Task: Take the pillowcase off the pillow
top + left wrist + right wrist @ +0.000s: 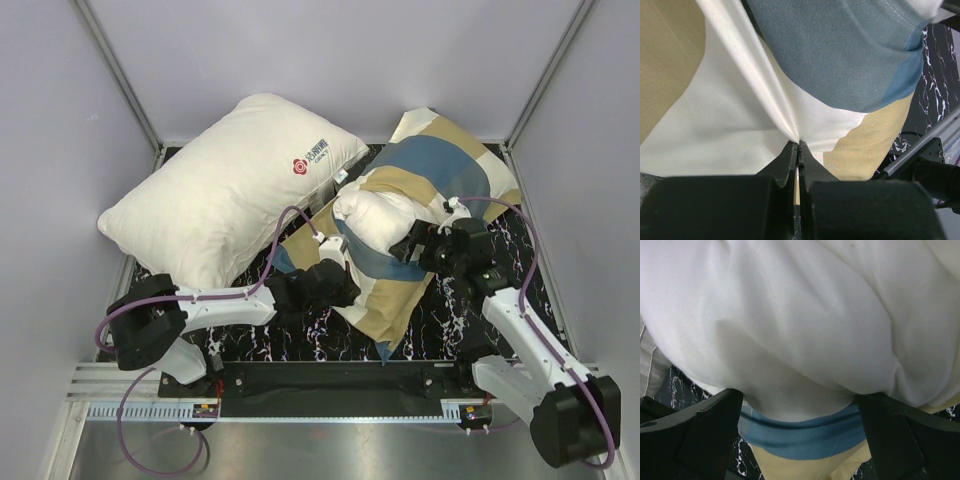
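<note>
The checked pillowcase (440,165) lies crumpled at the centre right of the table, and the plain off-white pillow (375,215) bulges out of its near-left end. My left gripper (340,272) is shut on the pillowcase (805,75); in the left wrist view its fingertips (798,146) pinch a cream fold pulled taut. My right gripper (408,245) stands open against the exposed pillow. In the right wrist view the pillow (805,325) swells between the wide black fingers (715,430), with the pillowcase's blue hem (805,435) just below it.
A second white pillow with a red logo (230,185) lies at the back left, touching the pillowcase. The black marbled tabletop (450,320) shows near both arms. Grey walls close in on three sides, and an aluminium rail (330,405) runs along the near edge.
</note>
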`<state>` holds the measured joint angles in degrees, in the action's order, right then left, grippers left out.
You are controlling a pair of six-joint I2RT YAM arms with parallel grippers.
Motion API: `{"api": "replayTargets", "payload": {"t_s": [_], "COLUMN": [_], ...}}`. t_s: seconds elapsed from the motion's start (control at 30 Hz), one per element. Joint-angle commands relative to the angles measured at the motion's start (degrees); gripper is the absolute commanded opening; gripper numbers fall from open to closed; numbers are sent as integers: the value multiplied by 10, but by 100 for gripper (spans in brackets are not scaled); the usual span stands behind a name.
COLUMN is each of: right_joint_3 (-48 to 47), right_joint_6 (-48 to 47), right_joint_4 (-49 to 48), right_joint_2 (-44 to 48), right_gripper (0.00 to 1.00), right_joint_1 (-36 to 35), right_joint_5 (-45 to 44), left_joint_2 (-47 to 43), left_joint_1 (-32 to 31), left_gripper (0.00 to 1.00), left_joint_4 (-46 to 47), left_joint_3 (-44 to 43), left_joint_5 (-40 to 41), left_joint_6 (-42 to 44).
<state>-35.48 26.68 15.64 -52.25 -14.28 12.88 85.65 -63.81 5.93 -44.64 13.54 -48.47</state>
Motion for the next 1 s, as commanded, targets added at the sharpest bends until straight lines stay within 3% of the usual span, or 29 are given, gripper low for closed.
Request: {"api": "replayTargets", "payload": {"t_s": [0.0,0.23,0.27,0.3,0.33,0.47,0.5,0.57,0.6,0.63,0.67,0.73,0.77,0.97], "right_joint_3": [-5,-37,-41,-43,-44,-45,-44,-40,-36,-28,-23,-17,-17,-35], "right_joint_6": [-7,-11,-11,-12,-13,-13,-14,-9,-5,0,13,27,34,59], "right_joint_4": [-104,-164,-170,-176,-180,-198,-202,-207,-210,-213,-216,-214,-203,-161], "right_joint_2": [-39,-113,-123,-128,-139,-168,-172,-175,-173,-163,-156,-141,-138,-122], "right_gripper": [100,100,95,86,60,0,0,0,0,0,0,0,0,0], "right_joint_1": [-6,-7,-7,-7,-7,-12,-18,-27,-38,-44,-50,-68,-77,-116], "right_joint_5": [-24,-58,-59,-60,-62,-55,-54,-59,-65,-78,-84,-105,-113,-158], "left_joint_2": [8,0,0,0,1,10,11,11,11,1,-6,-30,-39,-73], "left_joint_1": [-4,-4,-3,-3,-4,-4,-7,-11,-20,-29,-39,-68,-78,-127], "left_gripper": [0,0,0,0,0,0,1,18,31,67,80,96,99,99], "left_joint_4": [-23,-31,-34,-37,-40,-57,-73,-119,-134,-147,-157,-188,-205,-212], "left_joint_3": [-6,23,27,29,31,15,7,-25,-39,-50,-72,-102,-112,-156], "left_joint_5": [-3,3,4,10,11,29,32,55,65,81,118,150,183,212], "left_joint_6": [12,10,11,13,14,47,67,85,105,115,126,148,153,212]}}
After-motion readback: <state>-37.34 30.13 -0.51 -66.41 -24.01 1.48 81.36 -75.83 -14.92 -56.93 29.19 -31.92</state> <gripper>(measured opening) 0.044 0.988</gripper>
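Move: The white bulge of the pillow showing through the pillowcase mouth is some 5 cm ahead of the open right hand, 4 cm left and 3 cm lower. The blue band under it is about 2 cm back, 3 cm left and 7 cm below that hand. The left hand still pinches cream pillowcase cloth right at its fingertips; from it the bulge is roughly 14 cm ahead and 5 cm right, slightly higher, and the blue-tipped corner 11 cm back, 7 cm right and 5 cm down. The pillow's white bulge is taken by the right hand, which reaches about 5 cm forward, drifting left and down onto it, shuts its fingers on a fold, then eases a couple of centimetres left and slightly up with the pinch kept. The left hand edges a little left and down, opens wide to let go of the cream cloth, then backs off and rises some 7 cm, its wrist tilting up about 20 degrees. ##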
